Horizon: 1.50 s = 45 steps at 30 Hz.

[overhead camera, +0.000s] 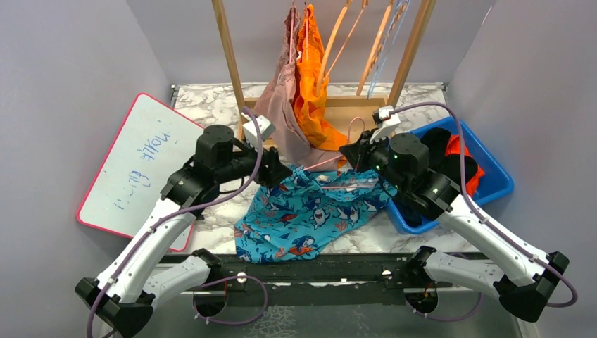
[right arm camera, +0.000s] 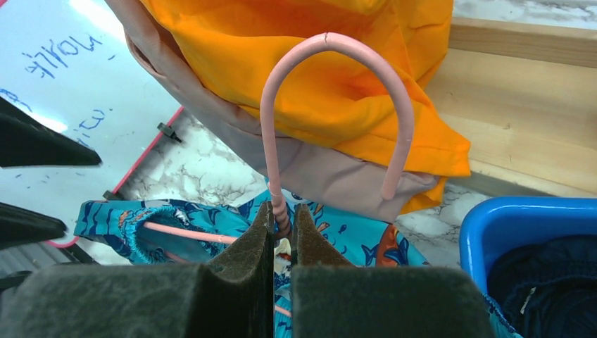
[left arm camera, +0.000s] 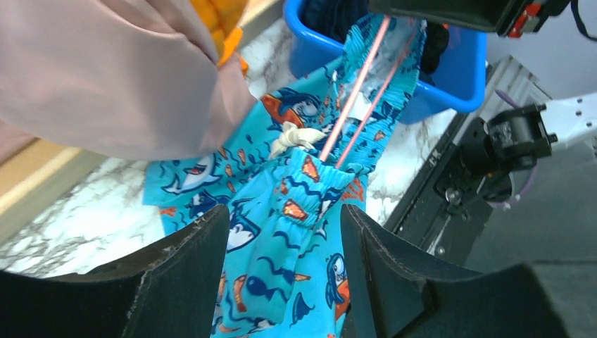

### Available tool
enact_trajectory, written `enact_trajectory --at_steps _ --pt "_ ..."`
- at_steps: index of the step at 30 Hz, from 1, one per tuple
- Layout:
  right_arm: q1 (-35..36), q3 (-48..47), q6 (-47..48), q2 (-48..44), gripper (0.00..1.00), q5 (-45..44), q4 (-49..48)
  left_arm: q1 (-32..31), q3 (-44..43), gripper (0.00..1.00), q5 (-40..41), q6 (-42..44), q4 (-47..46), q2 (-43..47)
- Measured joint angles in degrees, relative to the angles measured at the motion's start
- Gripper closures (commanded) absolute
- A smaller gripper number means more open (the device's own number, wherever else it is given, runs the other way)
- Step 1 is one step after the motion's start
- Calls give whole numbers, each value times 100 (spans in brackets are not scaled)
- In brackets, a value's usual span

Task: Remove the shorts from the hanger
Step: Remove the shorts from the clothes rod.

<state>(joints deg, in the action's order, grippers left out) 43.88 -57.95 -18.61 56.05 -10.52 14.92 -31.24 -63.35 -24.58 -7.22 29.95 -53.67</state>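
Blue shark-print shorts (overhead camera: 303,215) lie spread on the marble table, their waistband threaded on a pink hanger (right arm camera: 331,49). My right gripper (right arm camera: 283,211) is shut on the hanger's neck just below the hook. My left gripper (left arm camera: 285,215) is open, its jaws either side of a bunched fold of the shorts' (left arm camera: 281,232) waistband end, where the hanger's bars (left arm camera: 355,91) come out. In the top view the left gripper (overhead camera: 281,172) is at the shorts' left end and the right gripper (overhead camera: 352,151) at the hook.
Dusty pink shorts (overhead camera: 281,105) and orange shorts (overhead camera: 313,77) hang on the wooden rack (overhead camera: 229,56), beside several empty hangers (overhead camera: 338,42). A blue bin (overhead camera: 493,179) at right holds dark and red-orange shorts. A whiteboard (overhead camera: 134,169) lies at left.
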Motion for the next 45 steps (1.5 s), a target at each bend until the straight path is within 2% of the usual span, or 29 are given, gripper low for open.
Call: enact_trajectory --at_steps 3,7,9,15,20,23,45 --pt "0 0 -48 46 99 83 0 -254 109 47 57 -72 7 -109" --pt "0 0 -98 146 99 184 11 -584 122 50 184 -144 -20 -236" --pt "0 0 -109 186 99 238 24 -726 122 56 269 -170 -33 -323" --pt "0 0 -136 205 99 385 24 -977 131 57 645 -177 -37 -549" --pt "0 0 -149 205 99 428 26 -1047 282 85 874 -157 -72 -573" --pt "0 0 -149 205 99 437 63 -1051 330 95 940 -114 -68 -562" --pt "68 -2 -358 245 99 22 361 -1119 533 100 1355 -72 4 4"
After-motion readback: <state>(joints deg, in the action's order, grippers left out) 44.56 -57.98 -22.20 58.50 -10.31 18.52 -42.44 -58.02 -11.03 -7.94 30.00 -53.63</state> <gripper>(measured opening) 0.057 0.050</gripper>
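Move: From the open left gripper, the near end of the shark-print shorts' waistband, draped over the pink hanger, lies about 4 cm to the right, 1 cm back and 5 cm down. The hanger's middle is roughly 10 cm right and 1 cm ahead, 4 cm lower; the white drawstring some 8 cm right, 1 cm back and 7 cm down; the hanging mauve shorts' hem 4 cm ahead, 8 cm right, 10 cm down. The right gripper already grips the hanger's neck; the waistband end is about 9 cm to its left, 6 cm back and 4 cm down. Bring the left gripper down about 5 cm and some 3 cm to the right, slightly back, onto the waistband's end, and shut the fingers on the cloth beside the hanger bars. Once shut, rise a touch, then ease back left 1–2 cm with the cloth pinched. Keep the right gripper shut on the hanger's neck and lower it about 3 cm. ##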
